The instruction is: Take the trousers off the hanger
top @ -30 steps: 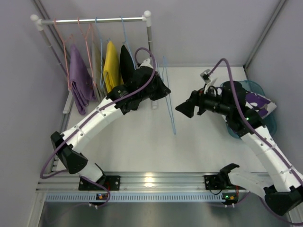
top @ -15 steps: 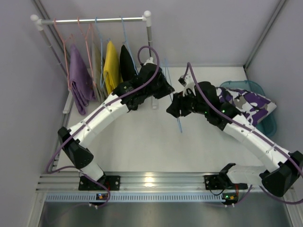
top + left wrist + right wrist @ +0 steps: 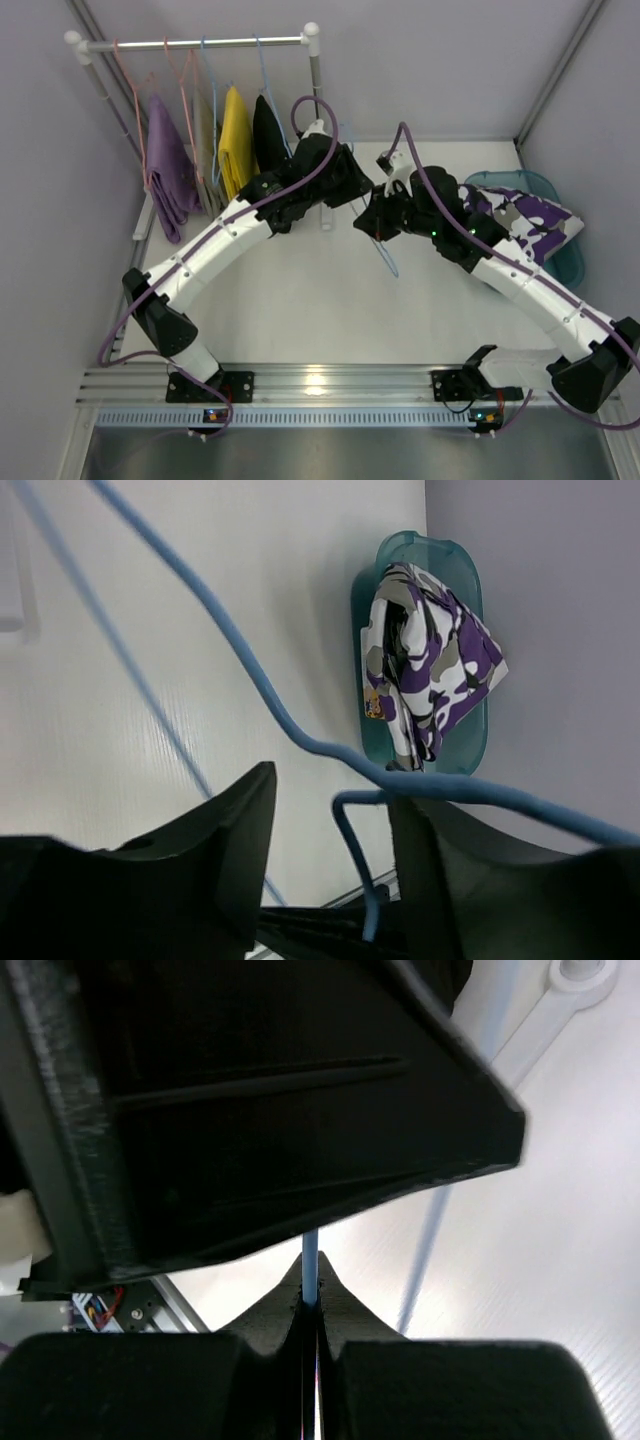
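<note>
The empty blue hanger (image 3: 388, 262) hangs between my two grippers above the table's middle. My right gripper (image 3: 372, 222) is shut on its thin wire (image 3: 310, 1250), pinched at the fingertips (image 3: 310, 1285). My left gripper (image 3: 358, 183) stands open just above; the hanger's hook (image 3: 355, 850) passes between its spread jaws (image 3: 330, 860), and I cannot tell whether it touches them. The camouflage trousers (image 3: 530, 212) lie bunched in the teal basket (image 3: 470, 755); they also show in the left wrist view (image 3: 430, 665). The black trousers (image 3: 266, 132) hang on a blue hanger on the rail.
The clothes rail (image 3: 200, 43) stands at the back left with a yellow garment (image 3: 236, 140), a lilac garment (image 3: 170, 178) and pink hangers. Its right post (image 3: 316, 90) is close behind my left gripper. The teal basket (image 3: 560, 268) sits at the right wall.
My right arm swung left from the basket to the blue hanger and its jaws closed on the wire. My left gripper, shut a moment ago, has opened around the hook.
</note>
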You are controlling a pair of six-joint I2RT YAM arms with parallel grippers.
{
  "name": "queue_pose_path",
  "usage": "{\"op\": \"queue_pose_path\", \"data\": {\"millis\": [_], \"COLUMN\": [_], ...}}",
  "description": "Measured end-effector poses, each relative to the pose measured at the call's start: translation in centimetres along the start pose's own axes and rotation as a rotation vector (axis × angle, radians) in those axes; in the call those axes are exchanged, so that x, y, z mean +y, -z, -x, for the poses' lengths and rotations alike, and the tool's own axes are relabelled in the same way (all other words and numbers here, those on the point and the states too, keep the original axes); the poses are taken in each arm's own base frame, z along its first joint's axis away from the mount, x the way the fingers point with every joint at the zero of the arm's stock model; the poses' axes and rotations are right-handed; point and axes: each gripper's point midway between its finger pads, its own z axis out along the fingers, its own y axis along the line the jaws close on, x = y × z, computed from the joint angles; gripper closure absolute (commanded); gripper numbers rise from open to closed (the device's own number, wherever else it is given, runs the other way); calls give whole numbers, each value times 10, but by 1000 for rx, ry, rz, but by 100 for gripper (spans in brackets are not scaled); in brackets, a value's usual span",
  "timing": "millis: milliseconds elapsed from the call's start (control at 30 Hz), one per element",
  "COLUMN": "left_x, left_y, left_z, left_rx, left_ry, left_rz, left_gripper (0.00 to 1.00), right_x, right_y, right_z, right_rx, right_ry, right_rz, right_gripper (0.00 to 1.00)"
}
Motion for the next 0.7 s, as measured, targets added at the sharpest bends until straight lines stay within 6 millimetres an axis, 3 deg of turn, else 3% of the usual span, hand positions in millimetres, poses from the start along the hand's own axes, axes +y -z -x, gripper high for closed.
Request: {"op": "queue_pose_path", "data": {"millis": [67, 100, 133, 300, 533, 700], "left_x": [5, 8, 10, 15, 6, -4], "left_y": [1, 2, 4, 26, 89, 129], "left_z": [1, 1, 1, 8, 34, 58], "left_rx": [-4, -4, -7, -44, -190, -302], "left_ry": [-21, -34, -51, -122, -226, -304], "left_rz": [6, 11, 13, -26, -159, -230], "left_gripper": [24, 4, 1, 1, 1, 1], "right_x": [5, 8, 9, 12, 2, -4], "right_y": [8, 12, 16, 29, 36, 56], "right_z": [6, 9, 12, 18, 3, 14], "right_rx": [-25, -38, -49, -79, -66, -135], "right_ry": [-10, -18, -26, -86, -155, -155], "right_rz": [12, 21, 29, 56, 38, 4], "right_gripper": [100, 100, 100, 100, 100, 100]}}
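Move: About 3 cm back of the left hand and 4 below it is the middle of the empty blue hanger, its neck between the already parting left fingers; from the right hand, shut on a shoulder wire, that middle lies roughly 4 cm ahead. The right end of the rack's rail is some 27 cm ahead, 10 to the left and 20 above the right hand. The black trousers hang about 21 cm left, 8 ahead and 6 below the left hand. Opening wide around the hanger's neck, the left hand first barely shifts, then draws away up and to its left by about 9 cm each, and 5 back, tipping its fingers up nearly 30 degrees. The right hand keeps its pinch on the shoulder wire, lifts about 3 cm, dips slightly, then carries the hanger some 4 cm right and a little up. ##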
